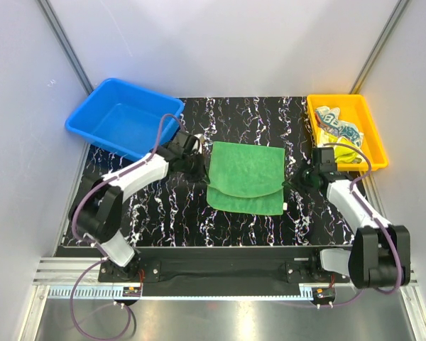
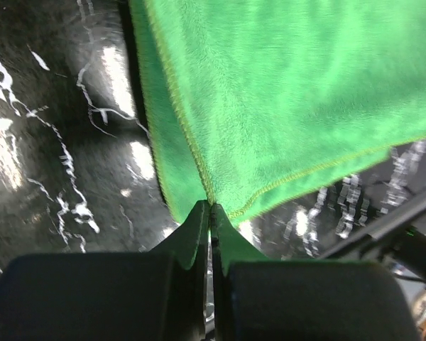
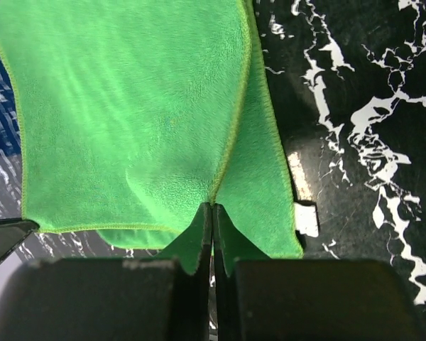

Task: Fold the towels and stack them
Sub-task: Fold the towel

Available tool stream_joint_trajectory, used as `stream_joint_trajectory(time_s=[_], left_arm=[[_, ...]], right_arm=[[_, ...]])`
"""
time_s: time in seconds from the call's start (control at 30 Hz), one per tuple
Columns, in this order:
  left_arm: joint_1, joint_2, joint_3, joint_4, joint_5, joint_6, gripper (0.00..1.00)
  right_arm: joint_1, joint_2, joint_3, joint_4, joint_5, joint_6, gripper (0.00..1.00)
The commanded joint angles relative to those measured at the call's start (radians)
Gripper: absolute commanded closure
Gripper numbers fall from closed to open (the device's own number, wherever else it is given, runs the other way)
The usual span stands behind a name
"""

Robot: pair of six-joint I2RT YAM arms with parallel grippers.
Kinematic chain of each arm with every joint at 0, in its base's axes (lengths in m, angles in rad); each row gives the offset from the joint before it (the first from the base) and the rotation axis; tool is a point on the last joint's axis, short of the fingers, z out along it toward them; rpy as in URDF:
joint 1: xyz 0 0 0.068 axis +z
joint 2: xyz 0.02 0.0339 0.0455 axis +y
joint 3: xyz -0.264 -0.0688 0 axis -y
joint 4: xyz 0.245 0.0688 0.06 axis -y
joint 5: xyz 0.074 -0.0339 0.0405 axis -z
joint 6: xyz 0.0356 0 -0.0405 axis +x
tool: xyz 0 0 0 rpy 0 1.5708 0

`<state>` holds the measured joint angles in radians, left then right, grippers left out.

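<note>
A plain green towel (image 1: 245, 177) lies partly folded in the middle of the black marbled table, its upper layer sagging over the lower one. My left gripper (image 1: 201, 172) is shut on the towel's left edge; in the left wrist view the gripper (image 2: 211, 207) pinches the towel (image 2: 284, 92) at its stitched hem. My right gripper (image 1: 292, 181) is shut on the right edge, and in the right wrist view the gripper (image 3: 212, 207) pinches the towel (image 3: 128, 106) the same way. A striped towel (image 1: 339, 126) and a yellow towel (image 1: 348, 153) lie bunched in the yellow bin (image 1: 378, 145).
An empty blue bin (image 1: 121, 114) stands at the back left, close behind my left arm. A white tag (image 3: 307, 218) sticks out of the green towel's near right corner. Grey walls close in the table on both sides.
</note>
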<state>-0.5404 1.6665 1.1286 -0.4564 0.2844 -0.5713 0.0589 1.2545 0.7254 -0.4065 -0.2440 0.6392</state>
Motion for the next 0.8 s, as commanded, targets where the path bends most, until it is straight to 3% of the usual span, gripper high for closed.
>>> stream_joint_trajectory(time_s=[0.0,0.2,0.37,0.6,0.77], left_arm=[[-0.001,-0.108,-0.033,0.028,0.071,-0.042,1.0],[-0.009,-0.119,-0.263,0.232,0.176,-0.097,1.0],[-0.02,-0.079,-0.299,0.292,0.203,-0.107,1.0],[-0.021,-0.093,-0.201,0.136,0.104,-0.061,1.0],[-0.021,-0.168,-0.158,-0.023,-0.057,-0.013,1.0]], right_arm=[[0.009,-0.087,-0.004,-0.083,0.023,-0.021,1.0],[0.007,-0.118,-0.177,-0.003,0.017,0.031,1.0],[0.007,-0.098,-0.231,0.057,0.003,0.063,1.0],[0.007,-0.144,-0.101,-0.077,0.066,0.005,1.0],[0.007,-0.194,-0.084,-0.152,0.062,0.019,1.0]])
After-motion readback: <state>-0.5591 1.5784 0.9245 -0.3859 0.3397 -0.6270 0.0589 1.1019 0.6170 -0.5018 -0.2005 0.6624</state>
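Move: In the left hand is one near corner of the green towel's upper layer. The bottom layer's near-left corner lies about 8 cm back, 1 cm right and 7 cm below; the blue bin is some 25 cm left and 20 cm ahead. The right hand holds the other corner, with the bottom layer's near-right corner 10 cm back, 1 cm left, 7 cm below. Its white tag lies 7 cm straight back, the yellow bin 19 cm right, 16 cm ahead. Flicking the towel's upper layer, both hands keep the corners pinched and hop up barely 1.5 cm, then sweep together back towards the bases about 7 cm while sinking low over the bottom layer, wrists tipping some 10 degrees. They then turn back forward 2 to 3 cm and rise, the right hand more than the left, the tilt mostly undone. ##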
